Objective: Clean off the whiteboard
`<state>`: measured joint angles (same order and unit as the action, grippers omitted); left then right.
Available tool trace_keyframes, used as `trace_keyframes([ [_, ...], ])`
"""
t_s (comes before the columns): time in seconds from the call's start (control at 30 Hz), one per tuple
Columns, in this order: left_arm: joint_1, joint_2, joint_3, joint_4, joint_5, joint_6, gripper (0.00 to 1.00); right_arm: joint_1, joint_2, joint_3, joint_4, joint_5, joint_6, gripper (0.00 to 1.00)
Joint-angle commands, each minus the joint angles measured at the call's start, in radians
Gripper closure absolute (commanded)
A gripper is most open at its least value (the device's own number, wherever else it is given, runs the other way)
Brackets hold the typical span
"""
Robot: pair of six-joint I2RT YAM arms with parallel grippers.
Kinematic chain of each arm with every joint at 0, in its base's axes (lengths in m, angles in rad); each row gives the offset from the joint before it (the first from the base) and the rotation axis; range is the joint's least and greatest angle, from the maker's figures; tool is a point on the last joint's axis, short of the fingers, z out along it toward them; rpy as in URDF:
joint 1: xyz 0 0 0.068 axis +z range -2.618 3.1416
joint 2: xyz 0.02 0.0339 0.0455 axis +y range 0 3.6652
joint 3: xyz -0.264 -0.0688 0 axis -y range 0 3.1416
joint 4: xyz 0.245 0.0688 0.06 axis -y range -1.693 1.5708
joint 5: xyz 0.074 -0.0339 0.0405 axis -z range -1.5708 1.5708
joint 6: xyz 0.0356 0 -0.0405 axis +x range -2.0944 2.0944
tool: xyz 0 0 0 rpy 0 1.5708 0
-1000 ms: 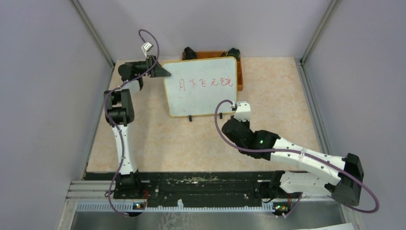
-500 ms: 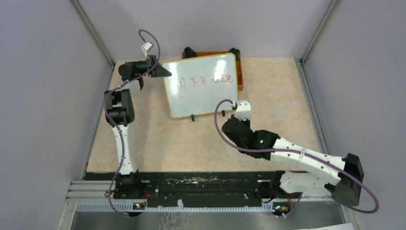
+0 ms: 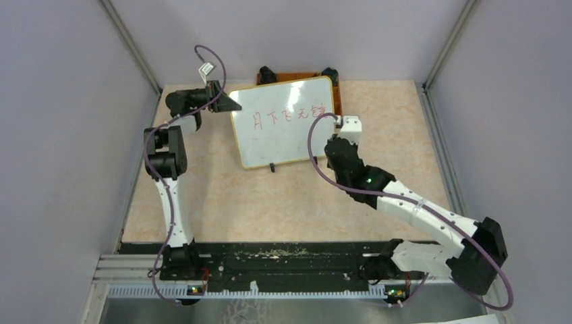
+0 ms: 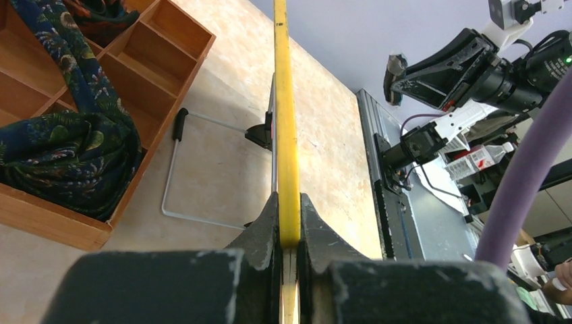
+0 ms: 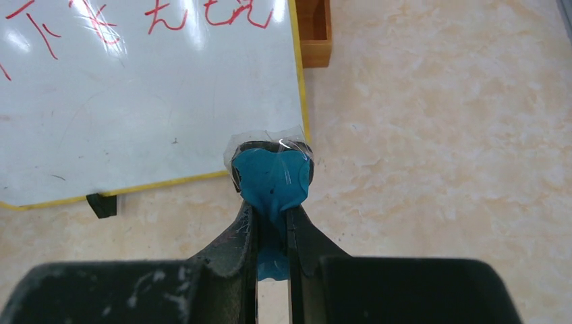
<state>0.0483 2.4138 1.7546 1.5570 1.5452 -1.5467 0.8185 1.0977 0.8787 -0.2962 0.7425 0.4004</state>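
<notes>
The whiteboard [image 3: 280, 138] stands tilted at the back of the table, with red characters [image 3: 289, 116] across its top. My left gripper [image 3: 231, 103] is shut on its left edge; the left wrist view shows the yellow frame [image 4: 286, 135] pinched between the jaws of that gripper [image 4: 288, 206]. My right gripper [image 3: 333, 143] is shut on a blue eraser [image 5: 272, 177] wrapped in clear film. It hovers at the lower right corner of the whiteboard [image 5: 148, 101], below the red characters [image 5: 162, 17].
An orange wooden tray [image 3: 338, 102] sits behind the board and holds a dark patterned cloth [image 4: 67, 142]. A wire stand [image 4: 202, 169] props the board from behind, and a black foot [image 5: 101, 204] is at its lower edge. Grey walls enclose the table.
My left gripper has shut on the board's left edge. The right arm has moved away from the table's near edge, up along the board's right side, with the eraser in it.
</notes>
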Motion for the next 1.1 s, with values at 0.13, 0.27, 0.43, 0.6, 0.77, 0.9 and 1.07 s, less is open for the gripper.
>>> trace_keyframes([
  [0.13,-0.007,-0.083,-0.088,0.235,0.25,0.06,1.0,-0.016,0.106,0.09,0.132,-0.083,-0.057,1.0],
  [0.27,-0.007,-0.09,-0.102,0.235,0.256,0.083,1.0,-0.018,0.125,0.082,0.17,-0.089,-0.064,1.0],
  [0.43,-0.006,-0.083,-0.1,0.234,0.256,0.093,1.0,-0.038,0.163,0.077,0.236,-0.089,-0.106,1.0],
  [0.6,-0.007,-0.077,-0.101,0.233,0.256,0.102,1.0,-0.106,0.221,0.058,0.371,-0.085,-0.193,1.0],
  [0.77,-0.005,-0.07,-0.096,0.233,0.256,0.101,1.0,-0.207,0.284,0.056,0.528,-0.153,-0.232,1.0],
  [0.9,-0.004,-0.063,-0.082,0.233,0.256,0.092,1.0,-0.271,0.35,0.126,0.56,-0.24,-0.257,1.0],
  [1.07,-0.001,-0.055,-0.068,0.233,0.256,0.086,1.0,-0.286,0.431,0.258,0.477,-0.31,-0.285,1.0],
])
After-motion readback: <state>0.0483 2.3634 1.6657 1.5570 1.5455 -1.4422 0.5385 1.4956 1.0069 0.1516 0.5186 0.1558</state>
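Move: Some 16 cm ahead of the right hand, about 4 cm to its left and 3 cm lower, is the rightmost red character, next for the already gripped blue eraser. The whiteboard's lower right corner lies about 5 cm ahead, laterally level and 12 cm below; the wooden box's middle is 25 cm ahead, 11 cm left and 18 cm below. From the left hand, already gripping the board's left edge, that character is roughly 25 cm right, 1 cm back and 2 cm lower. Carrying the eraser in a kept grip, the right hand first swings about 3.5 cm left, edging forward and sinking slightly, then reaches another 10 cm or so forward up along the board's right side while drifting back right, towards the end of the red writing. The wrist tips up some 5 degrees; the left fingers keep pinching the board's left edge. ##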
